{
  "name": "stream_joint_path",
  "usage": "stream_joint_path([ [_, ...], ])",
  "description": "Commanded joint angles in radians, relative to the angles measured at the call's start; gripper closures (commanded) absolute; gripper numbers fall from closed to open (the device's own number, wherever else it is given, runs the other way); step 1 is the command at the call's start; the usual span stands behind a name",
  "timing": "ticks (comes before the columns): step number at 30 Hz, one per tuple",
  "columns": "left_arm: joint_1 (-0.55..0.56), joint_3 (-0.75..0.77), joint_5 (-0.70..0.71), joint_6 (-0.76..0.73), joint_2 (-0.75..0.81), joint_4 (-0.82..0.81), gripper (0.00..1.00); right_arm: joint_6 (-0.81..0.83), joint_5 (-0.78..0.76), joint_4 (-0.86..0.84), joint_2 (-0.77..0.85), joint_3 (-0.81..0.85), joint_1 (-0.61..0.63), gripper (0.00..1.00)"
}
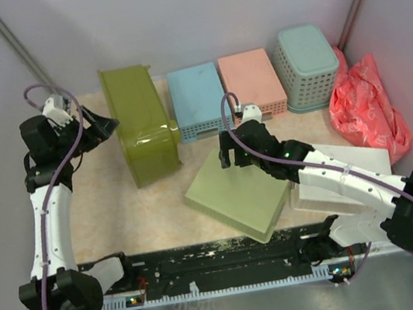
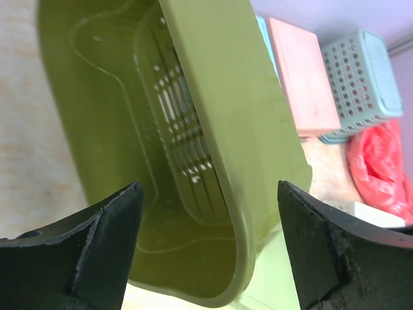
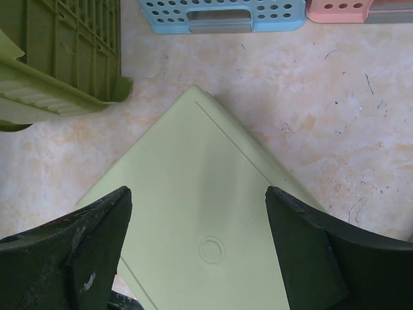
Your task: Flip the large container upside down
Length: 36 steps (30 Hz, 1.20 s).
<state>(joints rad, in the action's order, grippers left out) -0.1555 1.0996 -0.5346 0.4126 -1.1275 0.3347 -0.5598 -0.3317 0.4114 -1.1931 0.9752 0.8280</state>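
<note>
The large container (image 1: 138,122), a deep olive-green tub, lies on its side at the left middle of the table, with its opening facing left. My left gripper (image 1: 110,127) is open right at that opening. In the left wrist view the tub's inside and slotted bottom (image 2: 174,123) fill the frame, and its rim (image 2: 255,239) sits between the spread jaws of the left gripper (image 2: 210,190), untouched. My right gripper (image 1: 226,152) is open and empty, hovering over the flat pale-green tray (image 3: 200,219). The tub's slotted underside (image 3: 58,51) shows at the top left of the right wrist view.
The pale-green tray (image 1: 240,193) lies right of the tub. A blue basket (image 1: 198,101), a pink basket (image 1: 252,83) and a teal lattice basket (image 1: 306,67) line the back. A red bag (image 1: 364,106) and a white flat piece (image 1: 353,159) are at the right. Walls close in on both sides.
</note>
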Motion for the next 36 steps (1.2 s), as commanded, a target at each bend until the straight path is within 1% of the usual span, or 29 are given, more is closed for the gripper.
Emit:
stream_joint_path([
  [1, -0.002, 0.109, 0.147, -0.109, -0.008, 0.123, 0.14, 0.014, 0.014, -0.054, 0.013, 0.007, -0.017, 0.15],
  [3, 0.009, 0.182, 0.189, -0.129, -0.042, 0.162, 0.17, 0.015, 0.046, -0.069, 0.008, 0.011, -0.026, 0.14],
  [5, 0.046, 0.241, 0.255, -0.150, -0.069, 0.201, 0.21, 0.005, 0.105, -0.090, -0.002, 0.023, -0.046, 0.13],
  [7, 0.107, 0.280, 0.341, -0.169, -0.085, 0.228, 0.23, -0.013, 0.196, -0.131, -0.013, 0.031, -0.080, 0.13],
  [8, 0.158, 0.298, 0.391, -0.180, -0.096, 0.243, 0.24, -0.022, 0.257, -0.165, -0.019, 0.031, -0.099, 0.13],
  [11, 0.272, 0.340, 0.541, -0.207, -0.138, 0.277, 0.31, -0.066, 0.513, -0.345, -0.044, 0.012, -0.161, 0.12],
  [13, 0.300, 0.353, 0.601, -0.221, -0.173, 0.290, 0.37, -0.127, 0.664, -0.487, -0.082, 0.006, -0.191, 0.11],
  [15, 0.303, 0.363, 0.643, -0.229, -0.202, 0.308, 0.45, -0.178, 0.749, -0.605, -0.132, 0.018, -0.206, 0.11],
  [17, 0.303, 0.371, 0.670, -0.232, -0.217, 0.323, 0.51, -0.206, 0.787, -0.692, -0.192, 0.044, -0.209, 0.11],
  [19, 0.303, 0.367, 0.671, -0.233, -0.217, 0.323, 0.57, -0.242, 0.807, -0.761, -0.255, 0.074, -0.212, 0.11],
  [22, 0.303, 0.367, 0.670, -0.237, -0.218, 0.333, 0.66, -0.321, 0.862, -0.911, -0.362, 0.102, -0.219, 0.13],
  [24, 0.303, 0.364, 0.675, -0.246, -0.216, 0.338, 0.67, -0.361, 0.888, -1.020, -0.413, 0.113, -0.219, 0.15],
  [26, 0.303, 0.362, 0.678, -0.253, -0.214, 0.345, 0.69, -0.378, 0.894, -1.071, -0.448, 0.124, -0.219, 0.17],
  [30, 0.301, 0.356, 0.687, -0.261, -0.212, 0.353, 0.74, -0.380, 0.913, -1.105, -0.535, 0.160, -0.219, 0.25],
  [36, 0.300, 0.337, 0.676, -0.254, -0.213, 0.350, 0.75, -0.444, 1.004, -1.202, -0.623, 0.204, -0.212, 0.44],
])
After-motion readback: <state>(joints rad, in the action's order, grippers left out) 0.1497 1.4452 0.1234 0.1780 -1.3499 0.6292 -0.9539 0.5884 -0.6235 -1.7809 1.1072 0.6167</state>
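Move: The green container stands on its long side, opening facing left. Its middle is about 9 cm to the left hand's right, 5 cm ahead and 11 below, and the blue box is some 27 cm right and 11 ahead. From the right hand, the container's middle is roughly 24 cm left, 14 ahead and 4 below. The pale green box is 8 cm back and 1 right of that hand, the blue box 20 ahead and 6 left, both well below. The left fingers close on the container's upper left rim and pinch it, after that hand lifts about 4 cm, comes back down over the rim some 4 cm farther forward, and rolls its left side up. Meanwhile the right hand swings about 16 cm left, some 7 forward and a little up to the container's near right upper corner, rolling its left side up and turning counter-clockwise, fingers starting to close around the corner. ##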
